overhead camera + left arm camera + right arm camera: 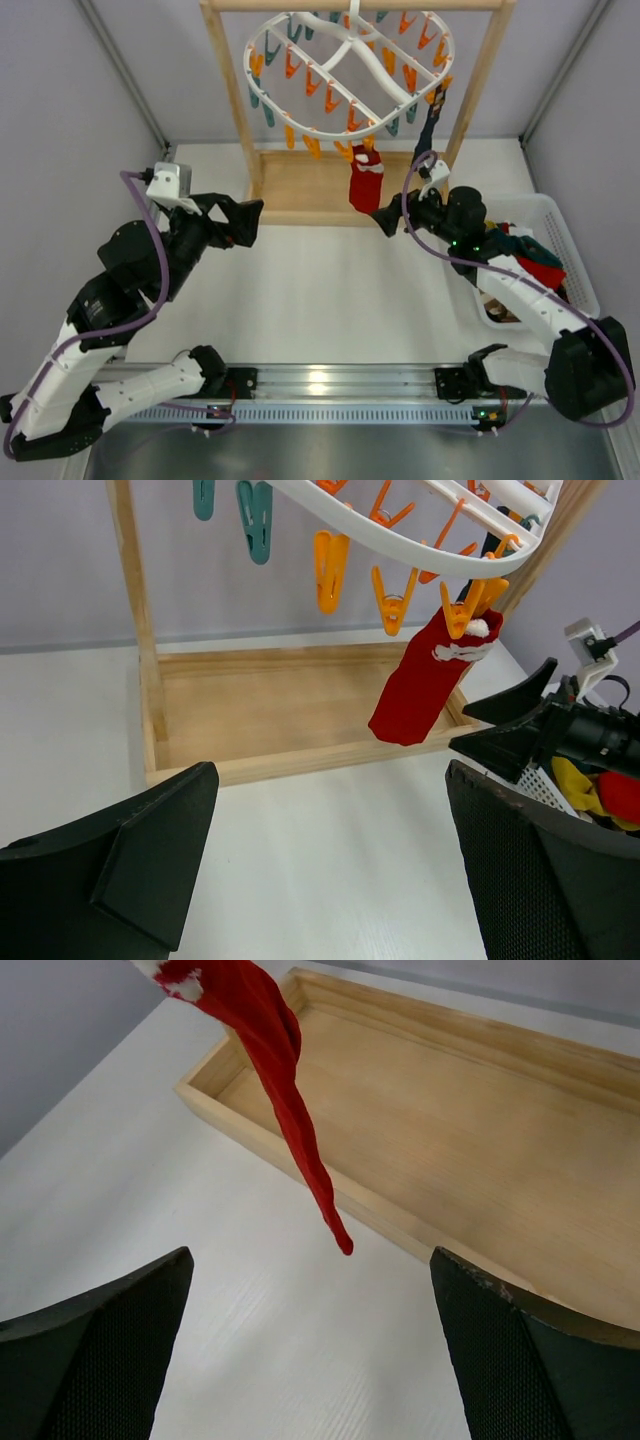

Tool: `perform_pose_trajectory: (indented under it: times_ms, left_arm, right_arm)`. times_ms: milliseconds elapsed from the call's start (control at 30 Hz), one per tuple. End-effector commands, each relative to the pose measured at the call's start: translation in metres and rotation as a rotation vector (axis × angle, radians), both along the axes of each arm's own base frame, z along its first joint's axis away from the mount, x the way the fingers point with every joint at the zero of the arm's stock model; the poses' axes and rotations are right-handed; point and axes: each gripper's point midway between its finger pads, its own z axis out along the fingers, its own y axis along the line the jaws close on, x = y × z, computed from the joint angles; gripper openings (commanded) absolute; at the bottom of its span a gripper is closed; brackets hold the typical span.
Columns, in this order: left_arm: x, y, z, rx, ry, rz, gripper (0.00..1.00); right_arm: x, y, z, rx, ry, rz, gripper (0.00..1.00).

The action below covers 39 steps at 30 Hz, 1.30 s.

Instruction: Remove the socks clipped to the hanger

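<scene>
The white oval hanger (352,55) hangs from the wooden stand, fringed with orange and teal clips. A red sock with white marks (366,186) (425,680) (282,1080) is clipped at its near rim and dangles over the stand's base. A black sock (432,115) hangs at the hanger's right side. My left gripper (254,224) (330,780) is open and empty, left of the red sock and pointing toward it. My right gripper (380,220) (310,1260) is open and empty, just right of and below the red sock's tip.
The wooden stand's tray base (300,185) and two upright posts (232,90) frame the hanger. A white basket (560,212) at the right holds several loose socks (530,255). Grey walls close in both sides.
</scene>
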Motion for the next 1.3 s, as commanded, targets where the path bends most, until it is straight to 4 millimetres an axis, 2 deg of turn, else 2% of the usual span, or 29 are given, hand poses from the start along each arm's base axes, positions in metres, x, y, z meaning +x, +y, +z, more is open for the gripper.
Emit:
perform_pose_trajectory:
  times_ms: [0, 33, 67, 133, 167, 300, 367, 400, 433, 500, 533, 567, 600, 633, 667, 733, 767, 833, 900, 933, 967, 1000, 1033, 1100, 1167, 1200, 1233, 1267]
  left_arm:
    - [-0.001, 0.000, -0.006, 0.012, 0.015, -0.007, 0.99]
    - [-0.001, -0.002, -0.007, 0.014, 0.018, -0.013, 0.99]
    - [-0.001, -0.003, -0.008, 0.016, 0.021, -0.021, 0.99]
    - [-0.002, -0.005, -0.007, 0.009, 0.022, -0.030, 0.99]
    - [-0.003, -0.007, -0.005, 0.006, 0.021, -0.039, 0.99]
    - [-0.004, -0.014, -0.001, -0.004, 0.023, -0.072, 0.99]
    - [-0.004, -0.016, 0.001, -0.013, 0.025, -0.080, 0.99]
    - [-0.005, -0.015, 0.006, -0.025, 0.020, -0.077, 0.99]
    - [-0.004, -0.017, 0.007, -0.027, 0.023, -0.077, 0.99]
    - [-0.002, -0.016, 0.010, -0.032, 0.028, -0.064, 0.99]
    - [-0.002, -0.014, 0.018, -0.049, 0.021, -0.054, 0.99]
    - [0.001, -0.018, 0.018, -0.040, 0.031, -0.053, 0.99]
    - [0.002, -0.019, 0.022, -0.046, 0.029, -0.053, 0.99]
    - [0.002, -0.020, 0.031, -0.068, 0.021, -0.058, 0.99]
    - [0.005, -0.025, 0.034, -0.069, 0.024, -0.063, 0.99]
    - [0.007, -0.031, 0.044, -0.084, 0.020, -0.074, 0.99]
    - [0.005, -0.029, 0.061, -0.113, -0.004, -0.077, 0.99]
    - [0.015, -0.041, 0.066, -0.106, 0.010, -0.074, 0.99]
    - [0.018, -0.043, 0.086, -0.127, -0.009, -0.069, 0.99]
    - [0.029, -0.056, 0.077, -0.088, 0.024, -0.066, 0.99]
    - [0.033, -0.061, 0.078, -0.081, 0.029, -0.067, 0.99]
    - [0.034, -0.060, 0.089, -0.092, 0.013, -0.059, 0.99]
    - [0.043, -0.072, 0.083, -0.068, 0.029, -0.058, 0.99]
    - [0.049, -0.077, 0.086, -0.058, 0.027, -0.038, 0.99]
    - [0.053, -0.088, 0.088, -0.043, 0.024, -0.040, 0.99]
    - [0.056, -0.086, 0.089, -0.032, 0.017, 0.001, 0.99]
    - [0.051, -0.092, 0.094, -0.029, 0.005, -0.007, 0.99]
    - [0.055, -0.100, 0.088, 0.002, 0.012, 0.014, 0.99]
  right_arm:
    - [0.023, 0.018, 0.049, 0.007, -0.229, 0.008, 0.97]
    - [0.027, 0.021, 0.052, 0.017, -0.250, 0.013, 0.96]
    - [0.031, 0.026, 0.042, 0.013, -0.234, 0.029, 0.95]
    - [0.036, 0.032, 0.041, 0.024, -0.251, 0.048, 0.91]
    - [0.042, 0.036, 0.031, 0.019, -0.238, 0.051, 0.90]
    - [0.056, 0.050, 0.021, 0.036, -0.248, 0.070, 0.81]
    - [0.059, 0.057, 0.018, 0.048, -0.250, 0.089, 0.62]
    - [0.057, 0.061, 0.017, 0.048, -0.252, 0.087, 0.41]
    - [0.056, 0.061, 0.019, 0.049, -0.262, 0.078, 0.30]
    - [0.050, 0.066, 0.019, 0.050, -0.289, 0.053, 0.14]
    - [0.046, 0.066, 0.023, 0.056, -0.303, 0.041, 0.11]
    - [0.042, 0.065, 0.017, 0.052, -0.296, 0.033, 0.07]
    - [0.039, 0.066, 0.022, 0.069, -0.318, 0.005, 0.02]
    - [0.035, 0.063, 0.030, 0.084, -0.335, -0.014, 0.00]
    - [0.029, 0.062, 0.024, 0.083, -0.328, -0.024, 0.00]
    - [0.022, 0.059, 0.033, 0.100, -0.342, -0.075, 0.00]
    - [0.018, 0.058, 0.030, 0.093, -0.339, -0.089, 0.00]
    - [0.010, 0.056, 0.036, 0.090, -0.341, -0.153, 0.00]
    - [-0.003, 0.065, 0.038, 0.072, -0.337, -0.171, 0.00]
    - [-0.004, 0.060, 0.037, 0.055, -0.321, -0.226, 0.00]
    - [-0.009, 0.062, 0.039, 0.053, -0.322, -0.238, 0.00]
    - [-0.015, 0.066, 0.041, 0.041, -0.324, -0.270, 0.00]
    - [-0.019, 0.069, 0.042, 0.032, -0.325, -0.277, 0.00]
    - [-0.032, 0.084, 0.044, 0.008, -0.322, -0.269, 0.00]
    - [-0.035, 0.088, 0.040, -0.025, -0.310, -0.302, 0.00]
    - [-0.040, 0.093, 0.044, -0.034, -0.309, -0.318, 0.00]
    - [-0.042, 0.099, 0.039, -0.050, -0.304, -0.317, 0.00]
    - [-0.043, 0.103, 0.045, -0.047, -0.308, -0.330, 0.00]
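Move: The red sock hangs close to my open right hand: its middle is about 6 cm ahead, 5 cm to the left and 4 cm above, with the toe reaching down to finger level. The orange clip holding it is 10 cm above that middle. The dark sock hangs some 11 cm beyond the red one and 14 cm to its right. From my left hand that orange clip is roughly 17 cm ahead, 19 cm right and 4 cm lower. I slip my open right hand forward, left and a little down, about 8 cm, around the red sock's toe and pinch it shut, then draw it some 10 cm back and 6 cm left, rising and tipping the fingers up. My left hand, fingers open, first barely moves, then rises, swinging right and forward towards the orange clip on the hanger's near rim. ##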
